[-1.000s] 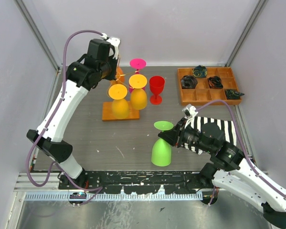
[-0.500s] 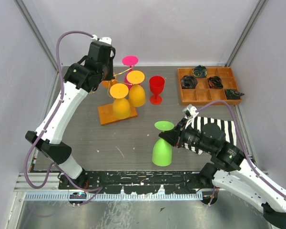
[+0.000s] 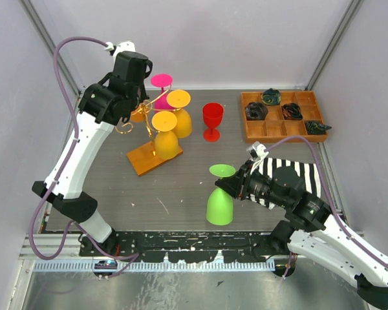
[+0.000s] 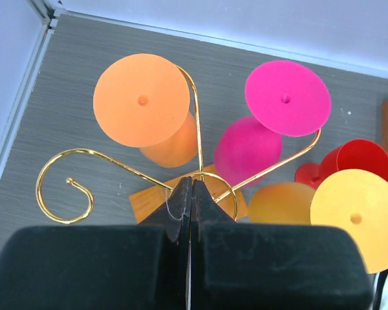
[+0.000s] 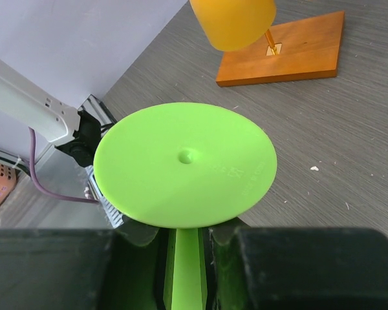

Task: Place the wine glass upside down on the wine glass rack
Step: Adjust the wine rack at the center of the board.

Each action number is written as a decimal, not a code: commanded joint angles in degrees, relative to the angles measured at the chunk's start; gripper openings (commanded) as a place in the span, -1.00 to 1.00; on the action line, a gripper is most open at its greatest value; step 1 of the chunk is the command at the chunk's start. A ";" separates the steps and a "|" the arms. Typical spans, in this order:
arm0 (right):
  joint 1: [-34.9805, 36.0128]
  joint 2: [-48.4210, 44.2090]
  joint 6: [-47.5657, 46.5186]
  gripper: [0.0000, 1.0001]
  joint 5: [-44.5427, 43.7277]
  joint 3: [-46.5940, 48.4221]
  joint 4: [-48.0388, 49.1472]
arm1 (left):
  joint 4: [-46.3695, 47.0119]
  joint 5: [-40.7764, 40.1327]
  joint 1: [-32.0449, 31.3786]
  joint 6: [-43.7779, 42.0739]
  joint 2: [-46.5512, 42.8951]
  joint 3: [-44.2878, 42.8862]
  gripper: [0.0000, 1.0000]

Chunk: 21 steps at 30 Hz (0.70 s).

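Note:
The green wine glass [image 3: 218, 206] is upside down near the table's front, its round foot [image 5: 184, 161] on top. My right gripper [image 3: 236, 184] is shut on its stem [image 5: 194, 258]. The wine glass rack [image 3: 149, 160] stands at the back left, its wooden base [image 4: 145, 201] turned askew. An orange glass [image 3: 167, 143], two yellow glasses [image 3: 181, 123] and a pink glass [image 3: 160, 82] hang on it upside down. My left gripper [image 4: 193, 184] is shut, empty, near the rack's gold wire top, where the scroll arms meet.
A red glass [image 3: 212, 119] stands upright just right of the rack. A compartmented wooden tray [image 3: 281, 138] with dark items is at the back right. A black-and-white striped cloth [image 3: 297, 171] lies under my right arm. An empty gold scroll arm [image 3: 124, 124] points left.
My left gripper has closed near the rack's top and moved left. The rack has turned and its base has swung round. The right arm and green glass have not moved.

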<state>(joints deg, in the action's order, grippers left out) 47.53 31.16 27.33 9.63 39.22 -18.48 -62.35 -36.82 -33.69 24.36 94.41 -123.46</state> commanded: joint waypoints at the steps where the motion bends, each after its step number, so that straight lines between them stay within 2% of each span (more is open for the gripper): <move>1: 0.04 -0.21 -0.27 -0.99 -0.34 0.45 3.20 | 0.23 -2.81 -0.12 3.46 0.86 -2.27 -1.00; 5: 0.04 -0.54 -0.46 -0.99 -0.70 0.41 2.84 | 0.78 -2.52 -0.15 2.66 0.54 -2.37 -1.00; 10: 0.06 -0.79 -0.53 -0.99 -0.88 0.25 2.73 | 6.26 1.88 -0.15 -3.33 -2.48 0.97 -0.98; 13: 0.02 -0.75 -0.53 -0.99 -0.93 0.26 2.74 | 9.15 4.72 -0.15 -6.76 -5.32 4.11 -0.72; 15: 0.08 -0.61 -0.54 -0.99 -1.00 0.31 2.75 | 10.97 7.51 -0.15 -9.45 -7.15 6.51 -0.45; 21: 0.05 -0.23 -0.98 -0.99 -2.09 0.57 2.67 | 19.53 13.94 -0.15 -17.74 -15.65 18.10 -0.05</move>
<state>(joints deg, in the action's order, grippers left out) 47.53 31.11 27.22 9.08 39.20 -18.48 -51.22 -28.21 -33.69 13.39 84.40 -110.65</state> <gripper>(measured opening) 0.216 0.432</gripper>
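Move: The hub of the wine rack, with its gold ring, sits right at the left gripper's shut tips: about 2 cm ahead, 1 cm right and 3 cm below. The orange glass hangs some 6 cm ahead and 4 cm left, the pink one 8 cm ahead and 6 cm right, and the farther yellow one 3 cm ahead and 10 cm right, their middles roughly 7 cm down. From the right hand the hub is about 26 cm ahead, 22 cm left and 10 cm higher. Hold the left gripper almost still over the hub with its fingers shut, letting it rise only slightly, then spread them to nearly half open while drawing back about 2 cm, away from the hub, and ending some 1 cm higher. Turn the wrist about 10 degrees clockwise as it retreats. Keep the right hand in place, still pinching the green glass by its stem, foot up. ##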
